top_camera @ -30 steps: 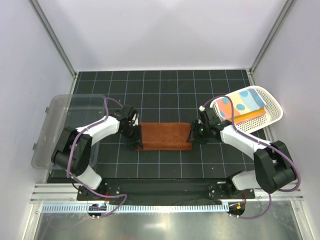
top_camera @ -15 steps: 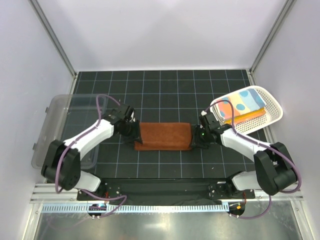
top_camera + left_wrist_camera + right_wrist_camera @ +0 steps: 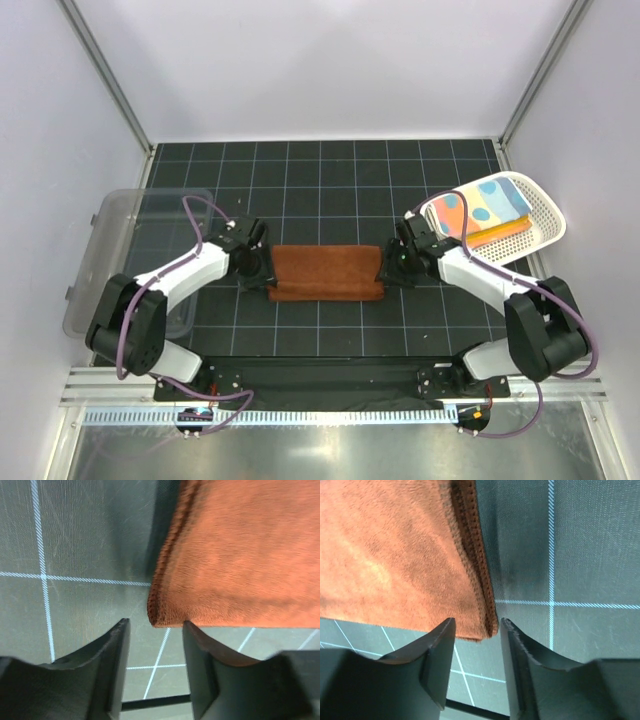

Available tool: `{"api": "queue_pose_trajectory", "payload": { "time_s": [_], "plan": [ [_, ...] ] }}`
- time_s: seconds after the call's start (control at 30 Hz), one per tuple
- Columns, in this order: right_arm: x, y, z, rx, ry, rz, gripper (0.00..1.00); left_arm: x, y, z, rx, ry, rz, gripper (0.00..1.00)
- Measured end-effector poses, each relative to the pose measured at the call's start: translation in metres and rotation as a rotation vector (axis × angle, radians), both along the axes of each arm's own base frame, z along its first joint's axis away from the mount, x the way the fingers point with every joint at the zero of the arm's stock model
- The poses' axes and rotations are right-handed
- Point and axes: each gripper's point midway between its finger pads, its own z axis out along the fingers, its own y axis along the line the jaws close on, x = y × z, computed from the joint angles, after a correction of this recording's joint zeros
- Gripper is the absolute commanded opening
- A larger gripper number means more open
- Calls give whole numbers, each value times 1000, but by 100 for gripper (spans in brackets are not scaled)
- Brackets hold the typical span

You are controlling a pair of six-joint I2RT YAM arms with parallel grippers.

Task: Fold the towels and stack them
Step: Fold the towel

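A rust-brown towel (image 3: 325,272) lies folded in a long strip on the black grid mat. My left gripper (image 3: 262,272) stands at its left end, open; in the left wrist view the towel's corner (image 3: 165,615) sits just beyond the gap of the gripper (image 3: 155,630), with only mat between the fingers. At the towel's right end, my right gripper (image 3: 388,268) is open too. The right wrist view shows the towel's stitched corner (image 3: 482,625) reaching in between the parted tips of the gripper (image 3: 477,627), with a gap to the right finger. More towels (image 3: 480,208) lie in the basket.
A white perforated basket (image 3: 545,205) at the right holds an orange cloth with light blue dots over a yellow-orange one (image 3: 505,236). A clear plastic bin (image 3: 110,250) stands at the mat's left edge. White walls close in the back and sides.
The left jaws have opened and let go of the towel's left end, which now lies flat and further left. The left arm has drawn back. The right jaws parted slightly.
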Motion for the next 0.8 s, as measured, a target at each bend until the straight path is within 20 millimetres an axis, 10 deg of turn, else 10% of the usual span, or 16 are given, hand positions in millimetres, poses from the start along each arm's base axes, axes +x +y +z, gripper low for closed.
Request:
{"api": "queue_pose_trajectory", "payload": {
  "time_s": [0.4, 0.8],
  "plan": [
    [-6, -1, -26, 9, 40, -41, 31, 0, -6, -18, -31, 22, 36, 0],
    [-3, 1, -25, 16, 23, -40, 1, 3, -11, 10, -58, -14, 24, 7]
  ]
}}
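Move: The near-left corner of the folded brown towel lies right under the left hand's fingertips, about 1 cm to their right and 2 cm down; the empty clear bin is some 31 cm to that hand's left and 8 cm ahead. The right hand hangs about 3 cm straight above the near-right corner, with the white basket of folded towels roughly 30 cm to its right and 18 cm ahead. The towel's middle is around 14 cm inward and 7 cm ahead of either hand. Both grippers come to pinch the towel's two near corners: each sinks some 2 cm, its half-open fingers straddling the corner, and shuts on the cloth. The left closes sooner and then lifts about 3 cm, easing slightly to the right, while the right shuts later and stays down at the table. ##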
